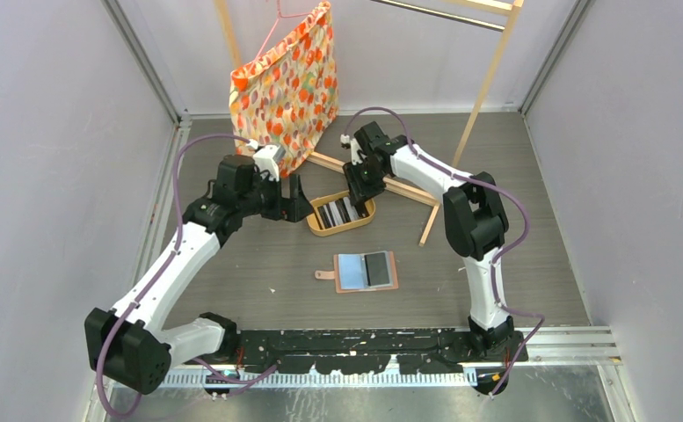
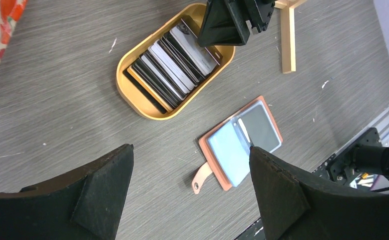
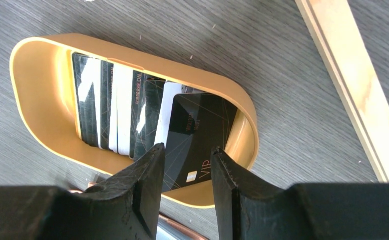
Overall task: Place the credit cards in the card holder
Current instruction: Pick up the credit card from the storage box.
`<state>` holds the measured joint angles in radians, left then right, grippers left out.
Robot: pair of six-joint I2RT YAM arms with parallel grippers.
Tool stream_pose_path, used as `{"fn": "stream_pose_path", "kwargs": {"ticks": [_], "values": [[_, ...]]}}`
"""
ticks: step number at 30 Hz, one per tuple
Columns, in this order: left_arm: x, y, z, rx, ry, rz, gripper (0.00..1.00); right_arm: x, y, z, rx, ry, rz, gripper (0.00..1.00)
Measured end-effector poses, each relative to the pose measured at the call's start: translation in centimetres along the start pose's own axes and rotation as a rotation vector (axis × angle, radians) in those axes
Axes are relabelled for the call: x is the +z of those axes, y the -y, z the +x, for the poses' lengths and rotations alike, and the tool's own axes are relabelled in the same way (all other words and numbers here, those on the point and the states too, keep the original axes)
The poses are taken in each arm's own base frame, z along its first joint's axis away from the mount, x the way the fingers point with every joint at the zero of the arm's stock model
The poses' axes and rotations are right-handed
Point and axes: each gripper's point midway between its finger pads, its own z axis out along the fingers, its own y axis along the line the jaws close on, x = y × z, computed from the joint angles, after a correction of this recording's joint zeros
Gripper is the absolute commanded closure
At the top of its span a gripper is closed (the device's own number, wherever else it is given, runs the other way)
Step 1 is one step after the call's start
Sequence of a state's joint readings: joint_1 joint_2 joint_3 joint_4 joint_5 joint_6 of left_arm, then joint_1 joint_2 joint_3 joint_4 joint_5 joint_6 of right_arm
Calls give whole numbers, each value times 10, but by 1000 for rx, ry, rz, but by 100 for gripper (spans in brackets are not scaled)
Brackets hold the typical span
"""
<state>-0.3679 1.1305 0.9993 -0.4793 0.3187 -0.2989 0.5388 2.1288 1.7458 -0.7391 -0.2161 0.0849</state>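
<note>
The credit cards (image 1: 342, 211) stand on edge in a row inside an oval plastic tray (image 1: 316, 230). My right gripper (image 3: 187, 148) hangs just above the tray's right end. It is closing, its fingers a narrow gap apart over a black card marked VIP (image 3: 197, 125) that leans on the row (image 3: 117, 110). Neither finger is seen touching it. The card holder (image 1: 366, 271) lies open and flat on the table in front of the tray, showing a light-blue and a dark pocket (image 2: 232, 150). My left gripper (image 2: 190, 147) hovers wide open and empty left of the tray (image 2: 124, 90).
A flowered fabric bag (image 1: 287, 83) hangs on a hanger from a wooden rack (image 1: 483, 88) at the back. The rack's floor beam (image 3: 352, 85) runs close behind the tray. The grey walls stand on both sides.
</note>
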Motion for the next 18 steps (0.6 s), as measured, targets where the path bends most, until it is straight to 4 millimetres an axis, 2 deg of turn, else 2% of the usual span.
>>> {"fn": "stream_pose_path", "kwargs": {"ticks": [2,7,12,18], "values": [[3,1,3,-26,-5,15,17,-1,1,0,2,1,-3,58],[20,6,10,-169,-6,66,37,-2,1,-1,10,1,-17,59],[46,3,19,-370,1,75,45,-3,1,-1,16,0,-32,60],[87,-7,13,-536,9,60,50,-4,2,-1,22,0,-44,61]]}}
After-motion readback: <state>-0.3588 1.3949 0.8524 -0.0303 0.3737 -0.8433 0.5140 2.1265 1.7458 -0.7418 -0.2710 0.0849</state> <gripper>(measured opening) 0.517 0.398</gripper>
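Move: The black card leaning at the right end of the storage box lies about 10 cm ahead of my left hand, 9 cm to its right and 18 cm below. The middle of the box is 3 cm to the left of that card. From the same hand the open card holder lies roughly 2 cm back and 11 cm right, down on the table. The card is about 4 cm straight below my right hand. My left hand swoops in towards the box and the black card, first down and to the right, then also forward: about 6 cm down, 5 cm forward and 4 cm right. On the way I roll it some 30 degrees, its left side dropping, and close the fingers from nearly wide to about half open, touching nothing yet. My right hand holds its place over the card. ##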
